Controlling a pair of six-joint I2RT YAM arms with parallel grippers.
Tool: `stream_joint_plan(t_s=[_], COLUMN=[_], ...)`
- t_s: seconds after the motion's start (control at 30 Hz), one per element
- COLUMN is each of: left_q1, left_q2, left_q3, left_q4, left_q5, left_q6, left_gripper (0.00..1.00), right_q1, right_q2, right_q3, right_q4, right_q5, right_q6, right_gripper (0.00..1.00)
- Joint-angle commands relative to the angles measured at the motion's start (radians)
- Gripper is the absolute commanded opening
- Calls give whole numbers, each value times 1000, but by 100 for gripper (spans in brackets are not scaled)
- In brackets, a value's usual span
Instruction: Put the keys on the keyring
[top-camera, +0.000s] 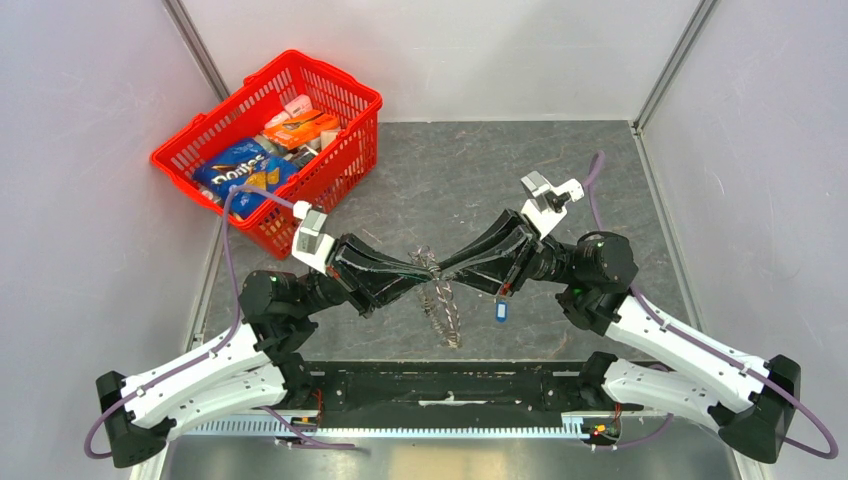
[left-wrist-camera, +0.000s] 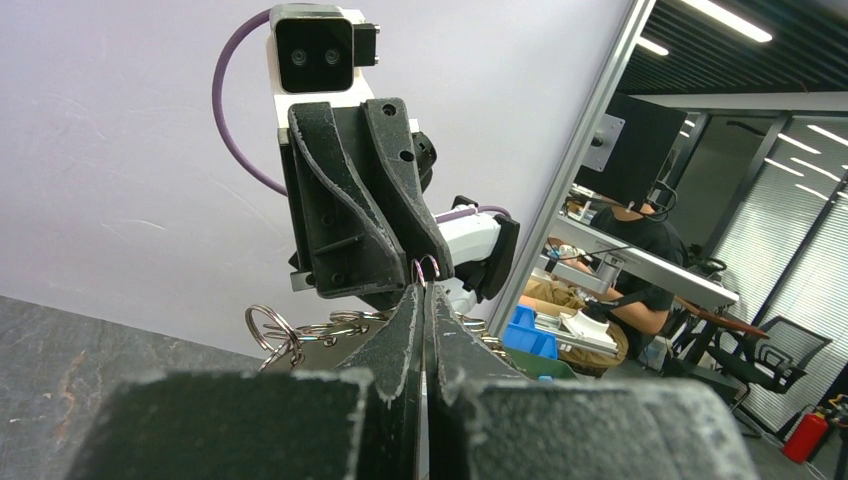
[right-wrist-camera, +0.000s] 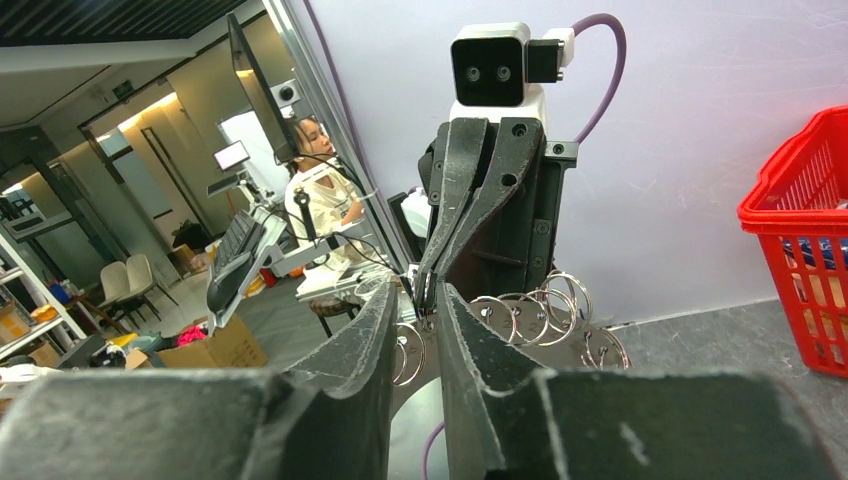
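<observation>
My two grippers meet tip to tip above the middle of the grey table. The left gripper (top-camera: 425, 264) (left-wrist-camera: 424, 290) is shut on a thin metal piece with a small keyring (left-wrist-camera: 427, 268) sticking out at its tips. The right gripper (top-camera: 443, 267) (right-wrist-camera: 420, 295) is open by a narrow gap, its fingers standing on either side of the left gripper's tips. Several silvery rings (right-wrist-camera: 540, 310) (left-wrist-camera: 275, 330) fan out beside the jaws. A bunch of grey keys (top-camera: 441, 305) hangs down toward the table. A small blue-headed key (top-camera: 501, 311) shows under the right gripper.
A red basket (top-camera: 335, 75) with snack packs stands at the back left of the table, close behind the left arm. Grey walls close in both sides. The arm bases sit along the near edge.
</observation>
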Motion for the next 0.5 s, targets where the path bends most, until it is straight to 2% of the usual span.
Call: stream_joint_plan(t_s=[0.0,0.13,0.23,0.3,0.47], left_q1=[0,1,0,0,0], left_q2=[-15,-17,-19,-25,-44], left_q3=[22,23,24,24,19], left_q4=[41,35,31,22,6], left_q5=[-2,-3,-3,-5,-10], left_q6=[47,47,49,51,60], left_gripper=[2,2,2,2,2], right_q1=[6,6,6,5,3], right_q2=[-14,-34,-81,-123,-274], right_q3=[12,8,9,22,63], right_q4=[47,19,-89,-233,-615], right_q5=[0,11,41,88,233], right_q6=[7,-8,-63,-103,-249], right_gripper=[30,42,46,50,52])
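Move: The keyring hangs from the left fingertips, its middle about 6 cm below the already slightly parted right fingertips, roughly 1 cm back and 1 cm to their left. From the left hand, the keyring's middle is also some 6 cm below and 1 cm back, with no real sideways offset. The blue tag lies on the table about 8 cm ahead, 12 cm right and far below the right hand, some 43 cm down. The right hand first stays beside the left fingertips while its fingers open wider, from about a quarter to half, then backs off to the right, away from the keyring and the left hand, about 2.5 cm and gathering speed, sinking slightly only at the end and turning clockwise some 5 to 10 degrees. The left hand holds still all the while, its shut fingers keeping their pinch on the small split ring at the top of the keyring, so the right fingertips end clear of it with an open gap between the hands. ##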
